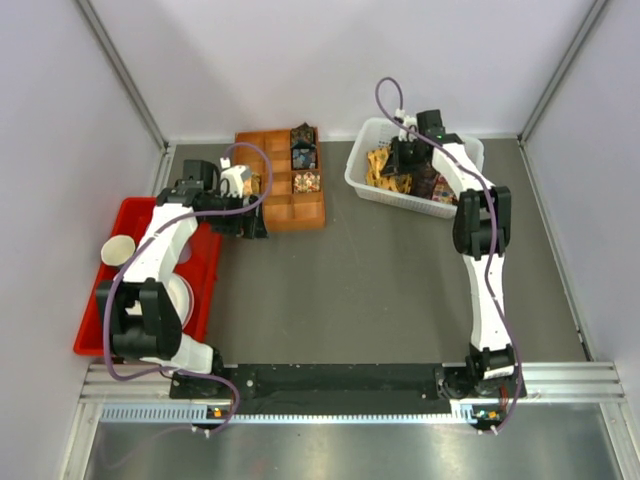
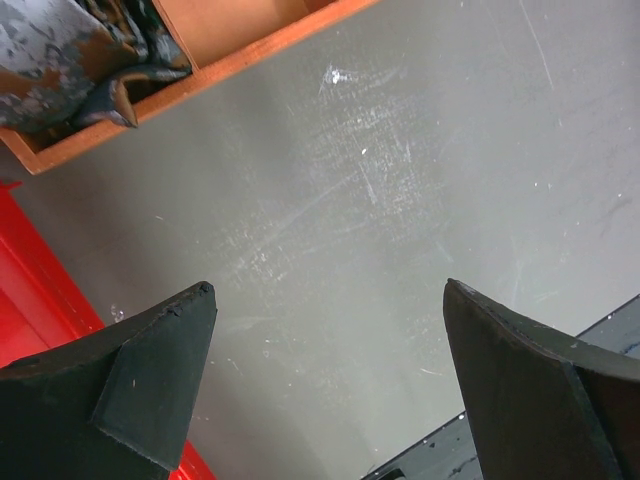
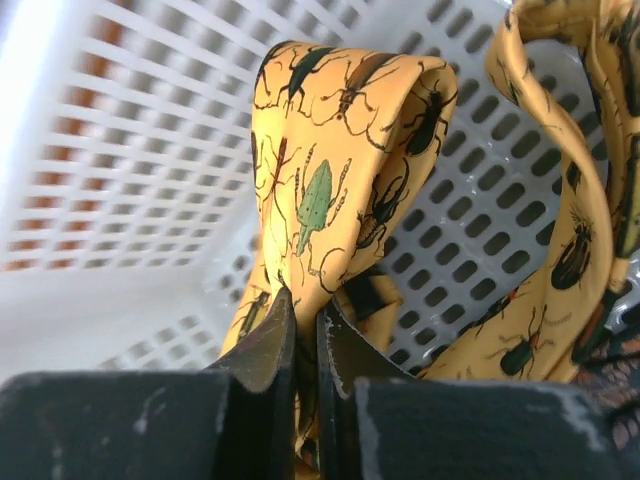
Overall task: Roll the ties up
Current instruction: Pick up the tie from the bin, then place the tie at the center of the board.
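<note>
A golden-yellow tie (image 3: pixel 340 180) printed with dark beetles lies in folds inside the white mesh basket (image 3: pixel 150 150). My right gripper (image 3: pixel 305 310) is shut on a fold of that yellow tie, its fingers pinching the cloth. From above, the right gripper (image 1: pixel 405 160) sits inside the basket (image 1: pixel 365 180) over the yellow tie (image 1: pixel 382 168) and a darker tie (image 1: pixel 432 187). Rolled ties (image 1: pixel 303 148) fill some cells of the orange-brown tray (image 1: pixel 290 205). My left gripper (image 2: pixel 330 300) hangs open over bare table beside the tray (image 2: pixel 250 45), where a blue-brown rolled tie (image 2: pixel 60 50) shows.
A red bin (image 1: pixel 200 270) at the left holds a paper cup (image 1: pixel 118 250) and a white dish. Grey walls enclose the table on three sides. A black rail (image 1: pixel 340 380) runs along the near edge between the arm bases.
</note>
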You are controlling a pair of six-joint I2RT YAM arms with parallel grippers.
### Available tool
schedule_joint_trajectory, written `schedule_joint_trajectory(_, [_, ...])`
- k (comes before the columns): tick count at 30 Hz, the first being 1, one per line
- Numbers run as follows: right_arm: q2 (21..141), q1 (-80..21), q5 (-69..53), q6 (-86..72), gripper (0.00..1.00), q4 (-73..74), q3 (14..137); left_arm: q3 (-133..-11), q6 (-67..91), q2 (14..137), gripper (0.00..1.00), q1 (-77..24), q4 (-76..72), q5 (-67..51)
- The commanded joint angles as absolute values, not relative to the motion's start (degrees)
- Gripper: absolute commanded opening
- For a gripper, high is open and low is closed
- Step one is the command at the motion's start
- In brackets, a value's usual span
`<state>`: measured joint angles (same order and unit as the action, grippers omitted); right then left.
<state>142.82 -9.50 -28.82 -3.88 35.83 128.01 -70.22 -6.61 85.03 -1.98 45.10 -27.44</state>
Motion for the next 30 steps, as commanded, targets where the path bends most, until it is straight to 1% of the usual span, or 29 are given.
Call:
schedule_joint_trajectory(1, [127.8, -5.5, -39.6, -10.2, 0.0, 24.4, 127.8, -73.5, -7.6, 84.9, 0.99, -1.8, 46.0, -27.7])
schedule_joint_trajectory(5, [120.3, -0.3, -45.4, -18.4, 0.0, 18.9, 127.8, -74.7, -7.3, 84.3, 0.99, -1.8, 46.6, -28.4])
schedule_joint_trajectory(7, [117.1, 1.3, -47.9, -19.2, 0.0, 17.7, 127.1, -74.8, -7.1, 83.6, 0.99, -1.8, 46.4, -28.6])
schedule_joint_trajectory(13, [105.2, 6.0, -52.7, -21.3, 0.0, 18.6, 123.1, -73.9, -6.3, 81.7, 0.99, -1.8, 44.9, -27.7])
schedule_joint_trajectory(16, [99.7, 8.5, -54.1, -20.0, 0.0, 22.1, 120.7, -74.1, -6.3, 81.0, 0.99, -1.8, 44.6, -28.6])
schedule_joint_trajectory(17, [98.4, 9.0, -53.8, -17.0, 0.0, 24.1, 120.2, -74.0, -6.3, 80.9, 0.99, -1.8, 44.6, -29.1])
schedule_joint_trajectory(18, [95.8, 9.3, -53.1, -14.5, 0.0, 29.7, 120.3, -74.0, -6.4, 80.7, 0.99, -1.8, 44.5, -29.4])
schedule_joint_trajectory(20, [92.7, 9.5, -48.5, -6.1, 0.0, 35.2, 118.4, -73.6, -6.7, 80.1, 0.99, -1.8, 44.4, -30.2])
schedule_joint_trajectory(21, [90.7, 9.6, -47.2, -3.9, 0.0, 37.8, 116.3, -73.4, -6.9, 79.9, 0.99, -1.8, 44.4, -30.8])
schedule_joint_trajectory(22, [86.4, 9.5, -45.2, -2.1, 0.0, 38.4, 113.8, -73.1, -7.3, 79.4, 0.99, -1.8, 44.5, -31.1])
schedule_joint_trajectory(23, [84.4, 9.5, -44.2, 1.4, 0.0, 39.1, 108.8, -72.5, -7.8, 79.1, 0.99, -1.8, 44.5, -31.5])
schedule_joint_trajectory(25, [79.1, 9.2, -42.2, 3.2, 0.0, 40.3, 103.7, -71.6, -9.6, 77.9, 0.99, -1.8, 44.6, -32.3])
schedule_joint_trajectory(26, [77.6, 8.5, -41.1, 4.5, 0.0, 40.5, 98.8, -70.8, -10.0, 77.3, 0.99, -1.8, 44.6, -32.4])
schedule_joint_trajectory(28, [74.4, 6.3, -36.2, 6.1, 0.0, 41.2, 94.1, -69.6, -11.9, 75.6, 0.99, -1.8, 44.1, -33.8])
schedule_joint_trajectory(29, [71.6, 2.2, -33.5, 7.5, 0.0, 41.3, 89.6, -68.6, -12.7, 75.0, 0.99, -1.8, 43.9, -34.4])
schedule_joint_trajectory(30, [70.5, 0.0, -29.9, 8.3, 0.0, 41.6, 87.7, -67.9, -13.5, 74.3, 0.99, -1.8, 43.7, -34.8])
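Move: The yellow tie is already pinched in the right hand's shut fingers, low in the white bin. The clear table it is carried over lies roughly 25 cm back, 5 cm right and 6 cm below. The dark tie lies about 9 cm right and 4 cm back of the hand, the floral tie some 15 cm right and 6 cm back, both about 3 cm lower. From the left hand, the yellow tie is some 22 cm ahead, 32 cm right and 9 cm lower. The yellow tie, still pinched, is swung fast up out of the bin by the right hand, some 40 cm high and drifting about 10 cm right, then drawn back about 20 cm towards the near table while sinking some 10 cm at the end. The wrist tips the fingers up about 40 degrees, then eases a little. The open, empty left hand rises about 4 cm. ##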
